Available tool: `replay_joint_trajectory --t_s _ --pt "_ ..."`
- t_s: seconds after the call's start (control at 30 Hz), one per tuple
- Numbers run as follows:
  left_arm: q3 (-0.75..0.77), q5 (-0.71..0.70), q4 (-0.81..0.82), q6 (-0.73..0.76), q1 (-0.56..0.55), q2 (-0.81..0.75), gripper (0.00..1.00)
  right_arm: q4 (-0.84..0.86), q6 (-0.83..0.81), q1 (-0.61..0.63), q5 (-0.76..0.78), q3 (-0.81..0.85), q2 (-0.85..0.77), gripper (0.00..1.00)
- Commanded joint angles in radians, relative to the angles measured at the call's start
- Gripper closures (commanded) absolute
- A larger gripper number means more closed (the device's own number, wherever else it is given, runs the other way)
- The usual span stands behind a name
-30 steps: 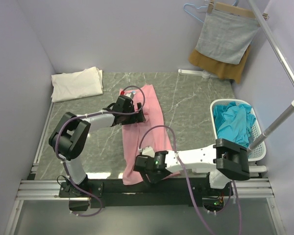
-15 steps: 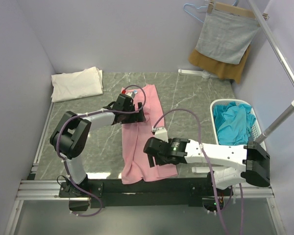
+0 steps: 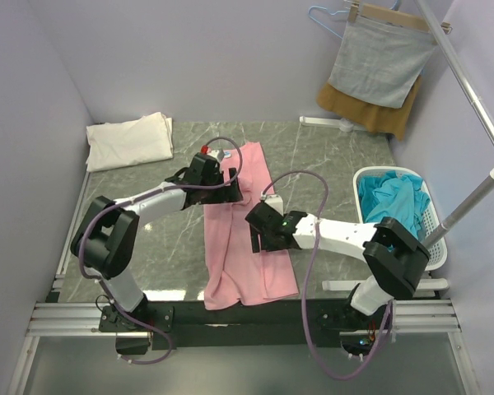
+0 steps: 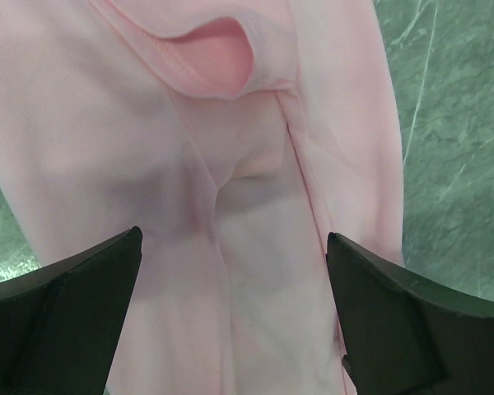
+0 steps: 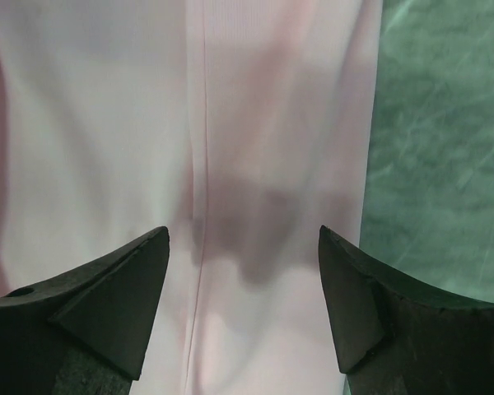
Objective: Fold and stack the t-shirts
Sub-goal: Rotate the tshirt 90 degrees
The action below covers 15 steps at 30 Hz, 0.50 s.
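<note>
A pale pink t-shirt (image 3: 249,276) lies as a long narrow strip down the middle of the marble table (image 3: 329,164). My left gripper (image 3: 233,194) hovers open over its upper part, where the left wrist view shows pink cloth (image 4: 230,164) with a curled fold between the spread fingers (image 4: 74,313). My right gripper (image 3: 256,234) stands open over the strip's middle, near its right edge; nothing but flat pink cloth (image 5: 272,123) lies between its fingers (image 5: 370,304). A folded cream-white t-shirt (image 3: 130,140) rests at the back left. Teal-blue t-shirts (image 3: 391,206) fill a basket on the right.
The white basket (image 3: 429,239) stands at the table's right edge beside a slanting metal pole (image 3: 477,193). A grey cloth (image 3: 380,62) on a hanger and a mustard-brown cloth (image 3: 366,113) hang at the back right. Purple walls close in the back and left.
My right arm has swung from the shirt's near end up to its middle. The left gripper has risen slightly over the upper part.
</note>
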Motion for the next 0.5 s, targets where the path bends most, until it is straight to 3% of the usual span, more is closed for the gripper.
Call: replay_joint_trajectory --t_s 0.0,0.23,0.47 --pt "0.033 0.001 0.003 0.031 0.007 0.027 0.01 0.098 -0.09 -0.031 -0.043 0.027 0.055 0.21" --pt "0.189 0.05 -0.023 0.034 0.037 0.271 0.01 0.106 -0.116 -0.086 -0.091 0.05 0.131 0.2" --pt "0.503 0.075 -0.145 0.065 0.088 0.475 0.01 0.106 -0.178 -0.143 -0.144 0.122 0.145 0.19"
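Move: The pink t-shirt lies lengthwise under both open hands. Its middle is about 11 cm back and 2 cm right of the left hand, some 4 cm below, with its far neck end about 12 cm ahead; the folded white cloth lies 30 cm left and 14 cm ahead. From the right hand the shirt's middle is 3 cm ahead, 6 cm left and 3 cm below, its near hem 16 cm back and 4 cm left. The left hand, fingers wide open, sinks about 3 cm onto the upper part of the t-shirt and, with its fingertips on the cloth, slides forward with gathering speed, slightly to the right, about 8 cm in all towards the neck end. Meanwhile the right hand, also still open, lowers some 2 cm onto the strip near the shirt's right edge and pushes the cloth slowly forward, going about 3 cm, neither wrist turning noticeably. ##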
